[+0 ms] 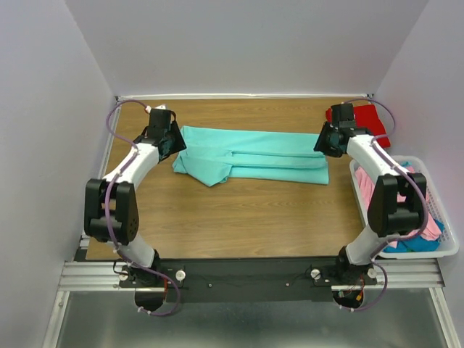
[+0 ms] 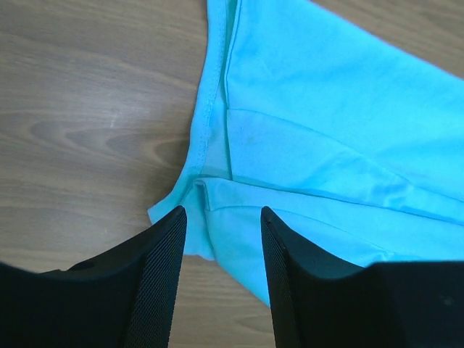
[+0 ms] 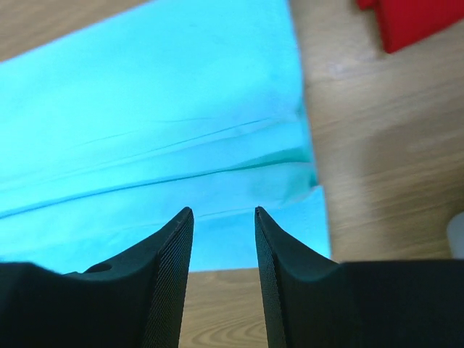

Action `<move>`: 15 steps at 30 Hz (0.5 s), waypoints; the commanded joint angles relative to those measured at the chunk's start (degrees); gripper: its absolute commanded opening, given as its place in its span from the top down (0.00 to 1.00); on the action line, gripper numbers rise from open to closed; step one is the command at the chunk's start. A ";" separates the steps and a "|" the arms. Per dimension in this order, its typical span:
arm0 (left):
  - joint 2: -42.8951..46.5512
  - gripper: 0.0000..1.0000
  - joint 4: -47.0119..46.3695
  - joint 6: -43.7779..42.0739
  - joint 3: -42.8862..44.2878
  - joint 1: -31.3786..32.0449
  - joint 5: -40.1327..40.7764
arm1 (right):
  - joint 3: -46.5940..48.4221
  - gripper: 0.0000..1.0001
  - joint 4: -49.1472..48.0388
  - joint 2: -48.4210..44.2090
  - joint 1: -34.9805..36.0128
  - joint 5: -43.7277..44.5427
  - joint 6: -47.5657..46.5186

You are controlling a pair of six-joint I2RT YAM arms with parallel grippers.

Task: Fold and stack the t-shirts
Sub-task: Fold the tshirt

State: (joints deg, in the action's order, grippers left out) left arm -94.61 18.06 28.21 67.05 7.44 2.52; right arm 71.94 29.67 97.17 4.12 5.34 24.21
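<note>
An aqua-teal t-shirt (image 1: 254,156) lies folded lengthwise into a long strip across the far half of the table. Over its left end hovers my left gripper (image 1: 165,138), open, nothing between its fingers; the wrist view shows the shirt's hem and folded layers (image 2: 304,152) just beyond the tips (image 2: 223,212). My right gripper (image 1: 333,138) stands open over the right end, with the shirt's edge (image 3: 181,145) under and ahead of its tips (image 3: 223,210). A folded red t-shirt (image 1: 370,119) lies at the back right corner (image 3: 413,18).
A white plastic basket (image 1: 446,246) at the right edge holds pink and blue-teal shirts (image 1: 428,221). Grey walls close in the table at the back and both sides. The black rail with both arm bases runs along the near edge.
</note>
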 commanded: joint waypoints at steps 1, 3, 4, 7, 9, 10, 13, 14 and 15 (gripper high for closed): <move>8.71 0.45 -2.58 3.25 -5.76 -0.50 4.49 | -2.93 0.53 -1.45 -5.65 1.33 -7.86 0.30; 11.80 0.46 -5.13 4.57 -9.20 -1.02 5.12 | -5.83 0.53 -3.03 -7.68 1.33 -8.51 1.89; 14.60 0.46 -6.01 5.10 -12.69 -2.07 4.60 | -7.07 0.52 -4.43 -9.26 1.33 -8.68 2.42; 18.30 0.46 -8.30 5.72 -18.15 -4.53 2.06 | -10.59 0.53 -7.24 -11.20 1.42 -13.14 2.69; 19.54 0.47 -8.13 4.06 -19.75 -5.33 1.00 | -13.04 0.53 -10.66 -11.82 1.59 -17.45 2.25; 19.81 0.47 -8.05 3.44 -21.07 -5.77 0.82 | -13.84 0.53 -11.73 -12.00 2.72 -20.87 2.07; 21.65 0.47 -8.40 1.94 -23.62 -6.48 -0.93 | -13.94 0.52 -13.06 -11.56 9.20 -19.43 0.14; 22.18 0.47 -8.22 2.20 -24.06 -6.48 -1.64 | -13.67 0.52 -13.15 -11.21 10.89 -18.36 -0.38; 23.06 0.47 -8.31 2.64 -24.50 -6.39 -2.25 | -13.32 0.52 -13.23 -10.25 12.21 -17.74 -0.56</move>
State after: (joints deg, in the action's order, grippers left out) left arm -75.07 11.62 31.59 44.21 1.23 3.44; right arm 58.22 20.51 86.24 10.00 -10.09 25.39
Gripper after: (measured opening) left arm 0.531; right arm 0.479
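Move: The folded turquoise t-shirt lies about 6 cm lower than both hands, its middle some 27 cm to the right hand's left and about level with it, and from the left hand some 28 cm to the right, again about level. Its loose sleeve flap sticks out about 12 cm to the left hand's right and 9 cm nearer the base. The red folded cloth is about 13 cm to the right hand's right and 11 cm farther out. The right hand, already open and clear of the shirt, sweeps about 8 cm left and 4.5 cm back along the shirt's near side towards its middle, hopping up some 3 cm and sinking again while it rolls its left side up and turns counter-clockwise, each by about 15 degrees. The left hand, open too, backs off from the shirt's left end, about 7.5 cm back and 5 cm left, first rising 3 cm and then dipping to just under its starting height, with a slight counter-clockwise turn; neither hand touches the cloth. ##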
